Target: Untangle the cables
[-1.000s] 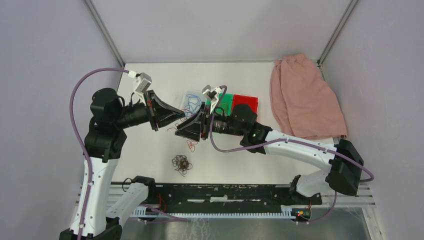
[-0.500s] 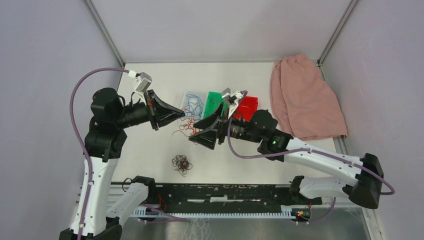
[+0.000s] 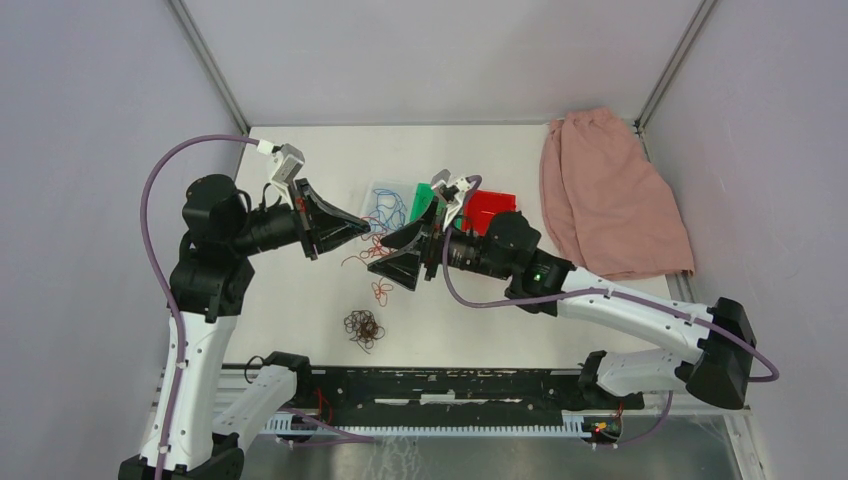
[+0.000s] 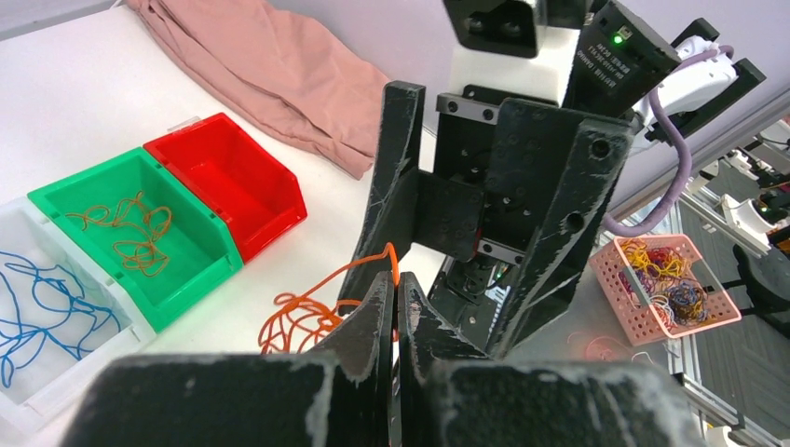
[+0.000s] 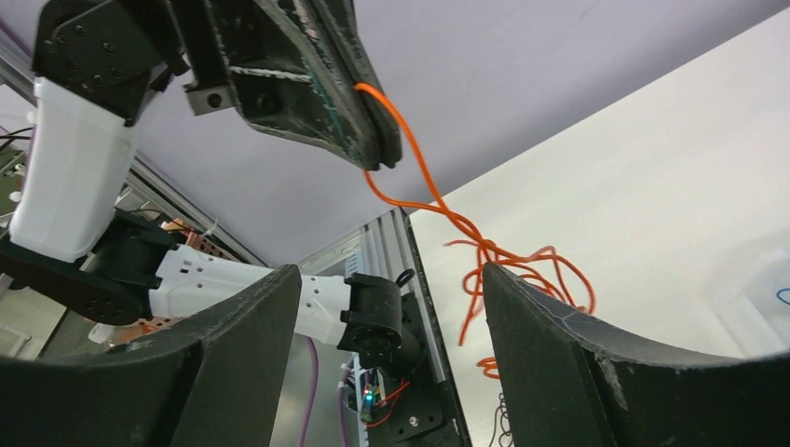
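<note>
My left gripper [image 3: 372,229] is shut on an orange-red cable [image 3: 357,256], which hangs from its tips in loose curls down to the table. The left wrist view shows that cable [image 4: 307,312] pinched between the closed jaws of the left gripper [image 4: 396,279]. My right gripper [image 3: 380,258] faces the left one, open, its fingertips just short of the hanging cable [image 5: 438,200]. A dark cable clump [image 3: 362,327] and a small orange loop [image 3: 381,292] lie on the table. Blue cables [image 3: 385,208] sit in a clear bin.
A green bin [image 4: 200,233] holding an orange-brown cable [image 4: 130,223] and a red bin [image 3: 490,210] stand behind the grippers. A pink cloth [image 3: 610,195] lies at the back right. A pink basket [image 4: 666,279] of cables sits off the table.
My right gripper has opened wide, drawn back to the right, then returned near the left gripper's tips. The left gripper stays still, shut on the orange-red cable.
</note>
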`<action>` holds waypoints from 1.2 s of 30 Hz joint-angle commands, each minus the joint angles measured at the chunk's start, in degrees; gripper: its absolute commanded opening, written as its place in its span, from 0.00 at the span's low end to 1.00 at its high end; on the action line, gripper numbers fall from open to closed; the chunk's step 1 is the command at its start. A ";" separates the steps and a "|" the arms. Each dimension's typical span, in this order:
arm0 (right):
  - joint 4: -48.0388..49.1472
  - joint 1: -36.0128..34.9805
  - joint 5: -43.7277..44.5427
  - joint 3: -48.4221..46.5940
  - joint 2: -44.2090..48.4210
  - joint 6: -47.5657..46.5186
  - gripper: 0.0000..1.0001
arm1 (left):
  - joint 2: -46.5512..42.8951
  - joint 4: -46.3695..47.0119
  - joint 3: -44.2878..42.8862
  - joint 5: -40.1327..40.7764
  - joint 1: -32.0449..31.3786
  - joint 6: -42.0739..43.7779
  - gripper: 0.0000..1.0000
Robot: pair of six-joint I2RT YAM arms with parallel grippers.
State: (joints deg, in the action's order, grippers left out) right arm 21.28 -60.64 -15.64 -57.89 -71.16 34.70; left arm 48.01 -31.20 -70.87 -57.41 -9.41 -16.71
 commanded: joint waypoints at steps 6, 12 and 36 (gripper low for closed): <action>3.24 0.28 4.18 -2.35 -0.24 -2.25 0.75 | -0.10 0.49 -2.95 -3.32 -0.02 -0.40 0.03; 4.31 0.35 3.41 -4.23 -2.43 -2.24 0.71 | 0.11 0.47 -3.21 -3.84 -0.03 -0.98 0.03; 21.32 -0.34 -7.68 3.38 -13.76 14.38 0.28 | 6.66 7.90 -9.31 2.56 0.00 -0.39 0.03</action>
State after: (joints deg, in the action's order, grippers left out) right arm 37.17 -60.40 -19.97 -55.42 -83.66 46.87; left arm 53.93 -28.49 -76.12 -56.97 -9.41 -16.82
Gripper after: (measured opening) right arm 0.281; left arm 0.049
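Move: The right hand's target, a hanging strand of orange cable, is about 1 cm ahead, 4 cm left and 5 cm below. On the table, some 34 cm below, the brown tangle is 3 cm back and 5 cm left; the white box is 20 cm ahead and 1 cm left, and the green box 20 cm ahead and 9 cm right. From the left hand, which already pinches the cable higher up, the strand is about 2 cm back, 2 cm left and 8 cm below. Right hand reaches 4 cm left, then down, narrowing around the orange cable; left, still pinching it, moves forward-up. ##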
